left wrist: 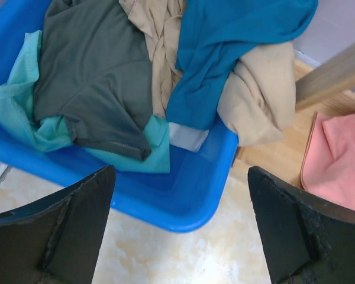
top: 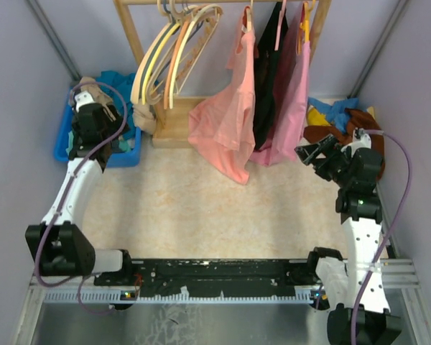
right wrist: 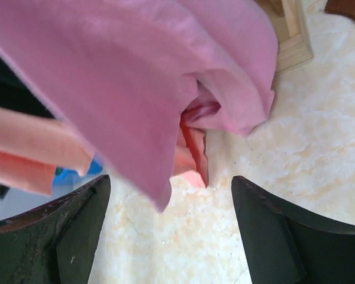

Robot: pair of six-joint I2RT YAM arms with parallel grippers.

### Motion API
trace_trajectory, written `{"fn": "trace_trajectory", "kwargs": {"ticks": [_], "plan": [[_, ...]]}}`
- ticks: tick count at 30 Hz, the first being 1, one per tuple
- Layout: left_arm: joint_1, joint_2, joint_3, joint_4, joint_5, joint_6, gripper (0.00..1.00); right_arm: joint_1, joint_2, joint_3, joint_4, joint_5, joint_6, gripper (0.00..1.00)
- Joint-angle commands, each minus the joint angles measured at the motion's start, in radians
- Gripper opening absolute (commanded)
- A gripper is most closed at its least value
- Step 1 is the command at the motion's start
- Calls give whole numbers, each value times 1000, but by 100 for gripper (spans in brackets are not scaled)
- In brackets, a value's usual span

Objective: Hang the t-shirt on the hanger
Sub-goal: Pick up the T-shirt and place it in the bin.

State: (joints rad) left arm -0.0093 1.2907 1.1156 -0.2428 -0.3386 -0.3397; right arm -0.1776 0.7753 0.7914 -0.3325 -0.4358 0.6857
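Observation:
The teal-blue t-shirt [top: 119, 79] lies crumpled in a blue bin [top: 128, 156] at the back left. In the left wrist view it [left wrist: 236, 41] is draped over beige cloth at the bin's far side. The pale cream hanger [top: 148, 63] hangs on the wooden rack among other hangers. My left gripper [top: 100, 136] is open and empty above the bin's near corner [left wrist: 180, 171]. My right gripper [top: 312, 154] is open and empty just below the hem of a hanging pink shirt [right wrist: 170, 180].
The bin [left wrist: 183, 201] also holds a dark grey shirt [left wrist: 89, 77], mint cloth [left wrist: 23, 100] and beige cloth [left wrist: 260, 100]. Orange hangers [top: 183, 57], pink shirts [top: 226, 122] and a black garment [top: 267, 79] hang on the rack. Its wooden base [top: 176, 122] stands behind. Mixed clothes [top: 341, 118] lie back right.

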Motion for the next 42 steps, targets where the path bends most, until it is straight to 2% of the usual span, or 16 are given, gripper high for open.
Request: {"fn": "trace_trajectory", "kwargs": {"ticks": [1, 9, 13, 18, 22, 26, 30, 33, 35, 37, 38, 42], "plan": [[37, 119, 118, 68, 51, 29, 96, 11, -54, 64, -103, -76, -53, 83], [63, 356, 258, 189, 125, 88, 87, 59, -120, 95, -168, -118, -55, 83], [65, 508, 338, 217, 156, 110, 79, 74, -136, 94, -177, -149, -53, 83], [66, 606, 377, 325, 161, 152, 77, 101, -144, 118, -225, -150, -80, 83], [67, 690, 456, 344, 169, 178, 76, 125, -156, 124, -263, -133, -105, 83], [69, 767, 540, 338, 174, 183, 67, 132, -163, 112, -273, -134, -110, 83], [71, 819, 590, 338, 181, 181, 53, 132, -160, 105, -272, -133, -112, 83], [74, 840, 611, 326, 180, 177, 34, 132, -156, 99, -260, -139, -109, 84], [74, 827, 604, 320, 172, 171, 15, 132, -155, 95, -251, -144, -105, 84], [74, 795, 577, 320, 157, 165, 3, 132, -154, 90, -241, -147, -97, 84], [74, 776, 559, 321, 148, 158, 0, 132, -154, 89, -237, -151, -95, 84], [74, 656, 477, 324, 119, 137, 0, 131, -157, 82, -229, -159, -87, 84]]}}
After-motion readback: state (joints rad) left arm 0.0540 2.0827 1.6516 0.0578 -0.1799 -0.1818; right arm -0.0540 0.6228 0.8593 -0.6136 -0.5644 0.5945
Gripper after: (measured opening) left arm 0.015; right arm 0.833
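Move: The blue shirt in the bin lies about 24 cm ahead of the open left gripper, straight in line sideways and some 9 cm below. From this gripper, the tan cloth is 22 cm ahead and 8 cm left, the grey cloth 14 cm ahead and 12 cm left, and the beige cloth over the rim 19 cm ahead and 7 cm right, all about 10 cm down. From the right hand, the blue shirt is roughly 35 cm ahead, 60 cm left and 10 cm below. Bring the left gripper some 20 cm forward over the bin's near rim, sinking about 8 cm midway, and turn it slightly clockwise; then shut the fingers to pinch the near part of the blue shirt beside the beige cloth. Meanwhile, draw the empty, open right gripper 7 cm back and 5 cm left, swinging it about 15 degrees counter-clockwise, away from the brown pile. ##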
